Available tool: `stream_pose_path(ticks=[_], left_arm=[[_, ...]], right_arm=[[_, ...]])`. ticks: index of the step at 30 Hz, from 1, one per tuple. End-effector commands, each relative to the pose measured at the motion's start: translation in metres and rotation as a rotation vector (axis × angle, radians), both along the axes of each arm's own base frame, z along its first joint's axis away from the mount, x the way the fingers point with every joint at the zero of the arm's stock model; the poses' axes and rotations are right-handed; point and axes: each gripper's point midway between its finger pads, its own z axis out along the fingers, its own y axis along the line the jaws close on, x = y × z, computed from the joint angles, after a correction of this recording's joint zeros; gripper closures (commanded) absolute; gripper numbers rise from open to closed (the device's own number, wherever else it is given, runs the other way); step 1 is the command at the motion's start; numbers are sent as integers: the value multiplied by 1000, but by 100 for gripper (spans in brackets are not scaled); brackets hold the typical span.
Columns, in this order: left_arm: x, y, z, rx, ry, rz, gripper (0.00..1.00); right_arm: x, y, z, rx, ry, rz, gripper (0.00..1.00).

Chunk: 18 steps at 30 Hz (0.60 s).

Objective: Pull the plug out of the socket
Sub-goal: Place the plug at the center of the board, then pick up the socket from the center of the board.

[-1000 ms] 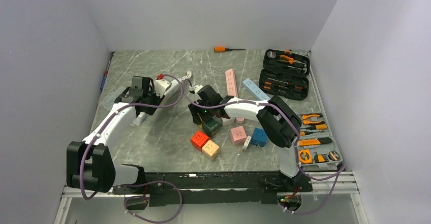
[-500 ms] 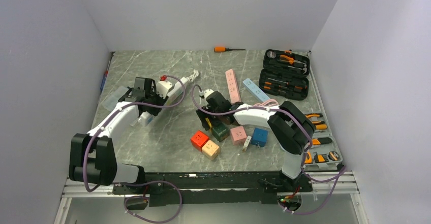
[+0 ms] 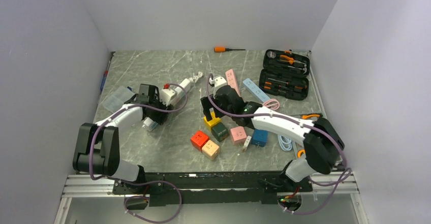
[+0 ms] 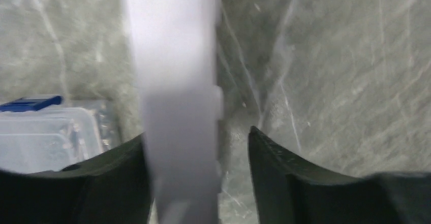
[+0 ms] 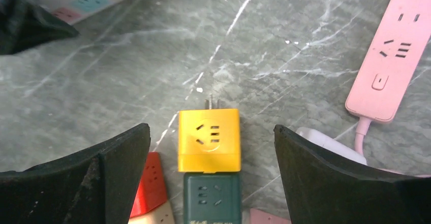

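The white power strip socket [image 3: 173, 93] lies slanted on the marble table. My left gripper [image 3: 154, 113] straddles its near end. In the left wrist view the strip [image 4: 175, 107] rests against the left finger, with a gap to the right finger [image 4: 274, 173], so the gripper [image 4: 197, 135] is open. The yellow cube plug [image 3: 211, 121] lies on the table away from the strip, its prongs bare. My right gripper [image 3: 208, 113] hovers over it, wide open. In the right wrist view the plug [image 5: 209, 153] sits between the spread fingers of the gripper [image 5: 211, 128], touching neither.
A green cube [image 5: 211, 196] butts against the yellow plug's near side. Red [image 3: 199, 139], tan [image 3: 211, 149], pink [image 3: 237, 134] and blue [image 3: 259, 136] cubes lie nearby. A pink strip [image 5: 391, 66], a blue strip [image 3: 255, 89], an open tool case [image 3: 284, 74] and a clear box [image 3: 114, 99] surround the area.
My right gripper moved right and back and opened, leaving the yellow plug on the table by the green cube. My left gripper loosened on the white strip, which has shifted right.
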Motion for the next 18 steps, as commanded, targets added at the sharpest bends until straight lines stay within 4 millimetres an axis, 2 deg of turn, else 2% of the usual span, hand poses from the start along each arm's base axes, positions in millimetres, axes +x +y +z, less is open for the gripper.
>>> stream_pose_path(ticks=[1, 2, 4, 6, 8, 12, 14, 18], left_arm=[[-24, -9, -15, -45, 88, -28, 28], [-23, -11, -9, -57, 87, -34, 11], [-24, -17, 8, -86, 92, -50, 1], [-25, -23, 35, -127, 85, -68, 1], [-26, -29, 69, -180, 71, -93, 1], [-37, -38, 136, -294, 50, -150, 1], [-45, -39, 155, -313, 45, -162, 1], [-57, -36, 173, -302, 52, -148, 1]], right_arm=[[-20, -3, 27, 10, -68, -30, 9], [-31, -2, 27, -8, -70, -22, 10], [-45, -6, 27, -28, -75, -28, 14], [-61, -10, 25, -37, -71, -25, 20], [-77, -16, 19, -43, -54, -29, 30], [-105, -29, -3, -60, 0, -37, 58], [-116, -34, -15, -75, 20, -31, 65], [-130, -40, -32, -122, 39, -19, 66]])
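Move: The left hand still has the power strip between its fingers; the strip's middle is some 4 cm ahead and 3 cm right, slightly below, and the clear case 16 cm left and 4 cm ahead. The right hand, empty, hangs about 10 cm above the cubes: the yellow plug 1 cm back, the green cube 6 cm back and 4 right, the tan one 14 back and 1 right, the pink one 8 back and 12 right. Drawing back about 12 cm, the empty right hand rises a little, then sinks, leaving the yellow plug and passing above the green cube towards the gap between the tan and pink cubes as its fingers close on nothing. The left hand opens wide, lets go of the power strip, dips back 3 cm, then climbs fast to some 17 cm higher, fingertips swinging rightward. ##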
